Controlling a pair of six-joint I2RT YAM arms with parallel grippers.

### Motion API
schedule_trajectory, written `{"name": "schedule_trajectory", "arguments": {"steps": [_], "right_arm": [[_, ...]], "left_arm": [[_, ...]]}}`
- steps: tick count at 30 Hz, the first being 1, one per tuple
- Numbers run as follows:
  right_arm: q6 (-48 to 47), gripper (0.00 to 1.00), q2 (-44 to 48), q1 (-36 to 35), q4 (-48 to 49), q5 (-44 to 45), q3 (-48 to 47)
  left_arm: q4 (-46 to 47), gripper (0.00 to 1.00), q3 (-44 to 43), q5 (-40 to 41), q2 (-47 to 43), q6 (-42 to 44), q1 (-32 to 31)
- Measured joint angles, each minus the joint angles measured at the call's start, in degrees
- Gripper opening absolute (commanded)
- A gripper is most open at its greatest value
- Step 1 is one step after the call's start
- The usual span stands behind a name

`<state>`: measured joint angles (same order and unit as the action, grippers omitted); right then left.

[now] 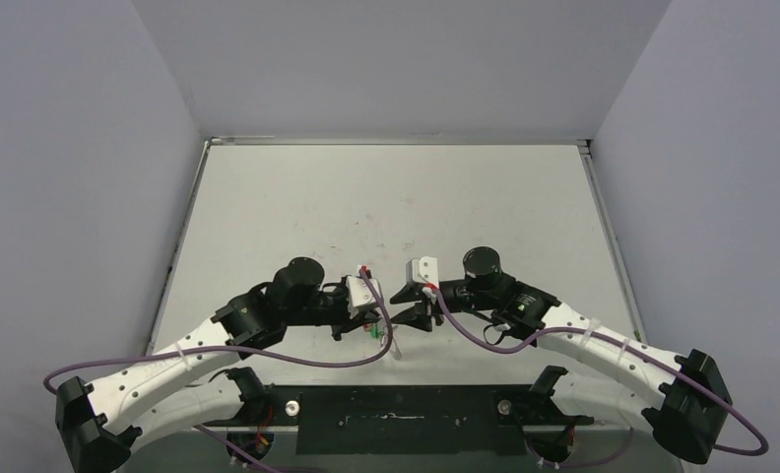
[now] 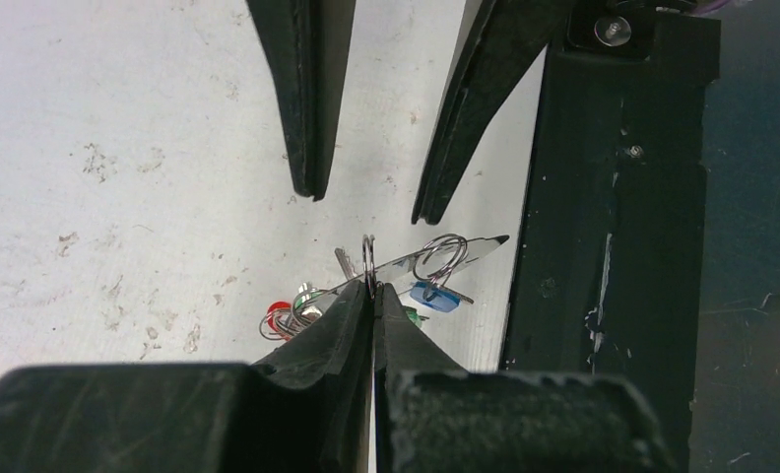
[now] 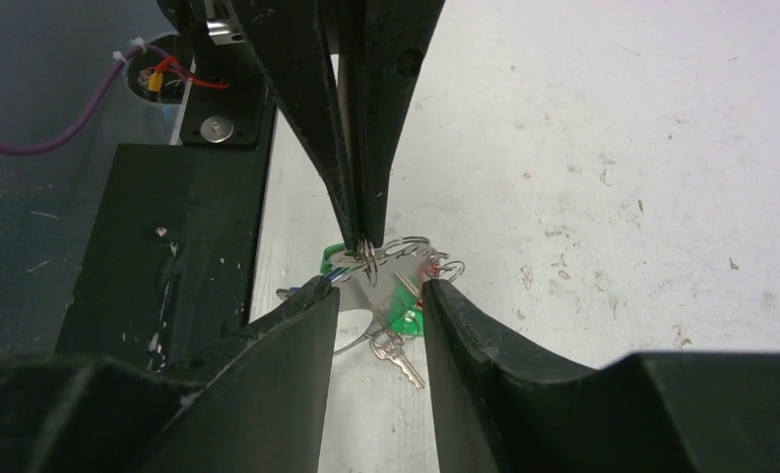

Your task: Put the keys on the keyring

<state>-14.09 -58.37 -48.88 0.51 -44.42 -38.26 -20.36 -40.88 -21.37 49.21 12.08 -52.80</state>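
My left gripper (image 2: 374,291) is shut on the rim of the keyring (image 2: 455,251), pinching it at one of its small wire loops and holding the silver strip well above the table. Keys hang from it by a blue tag (image 2: 433,296), a red tag (image 2: 280,308) and a green tag (image 3: 404,317). A small silver key (image 3: 401,360) dangles by the green tag. My right gripper (image 3: 371,291) faces the left one, open. Its fingers (image 3: 312,305) point toward the held wire loop without touching it. From above, both grippers (image 1: 374,320) (image 1: 406,313) meet near the table's front edge.
The black base plate (image 2: 613,246) runs along the near edge right beside the keyring. Purple cables (image 1: 297,360) loop off both arms. The white table (image 1: 386,197) stretches back to grey walls on three sides.
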Motion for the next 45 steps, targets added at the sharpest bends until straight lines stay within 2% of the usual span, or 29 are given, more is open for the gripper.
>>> {"name": "schedule_trajectory", "arguments": {"steps": [4, 9, 21, 26, 29, 34, 39, 45], "right_arm": [[1.6, 0.36, -2.0, -0.1, 2.9, -0.4, 0.0], [2.8, 0.28, -4.2, -0.3, 5.2, -1.0, 0.0], [3.2, 0.25, -5.5, -0.7, 6.3, -2.7, 0.0], [3.0, 0.12, -6.3, -0.7, 6.2, -3.7, 0.0], [2.8, 0.00, -6.4, -0.7, 6.0, -4.2, 0.0], [2.5, 0.00, -6.4, -0.7, 5.6, -4.7, 0.0], [2.6, 0.00, -6.3, -0.7, 5.9, -4.6, 0.0], [4.5, 0.00, -5.5, -0.7, 7.6, -3.0, 0.4]], "left_arm": [[-0.1, 0.00, -0.3, -0.9, 0.6, 0.4, 0.0], [0.0, 0.00, -0.3, -1.9, 0.9, 0.5, 0.0], [0.0, 0.00, -0.3, -2.3, 1.2, 0.5, 0.0], [0.1, 0.00, -0.3, -2.4, 1.2, 0.5, 0.0], [0.2, 0.00, -0.3, -2.4, 1.2, 0.6, 0.0], [0.1, 0.00, -0.3, -2.4, 1.2, 0.6, 0.0], [0.5, 0.21, -0.1, -1.2, 0.5, 0.3, 0.0], [2.9, 0.25, 3.4, 2.3, -6.1, -0.5, 0.0]]}}
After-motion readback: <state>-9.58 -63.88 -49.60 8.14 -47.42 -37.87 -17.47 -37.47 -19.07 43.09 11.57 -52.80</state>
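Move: The small metal ring with the keys hanging from it is held at the left fingertips, its middle only about 1 cm to the right of and 1 cm below that hand. From the right hand the ring lies some 2 cm left, 1 cm back and 1 cm lower. The red tag hangs about 3 cm forward of the ring and 3 cm below it, the blue tag roughly 2 cm back of it and 3 cm below. The right fingers straddle the ring and shut on it, pinching it after easing about 1.5 cm left and 1 cm down, slightly back, while the left hand keeps its grip nearly still. Only then do the left fingers part to about a quarter open, letting go, and that hand draws off left and up about 1.5 cm; the right keeps its pinch and rises about half a centimetre. ##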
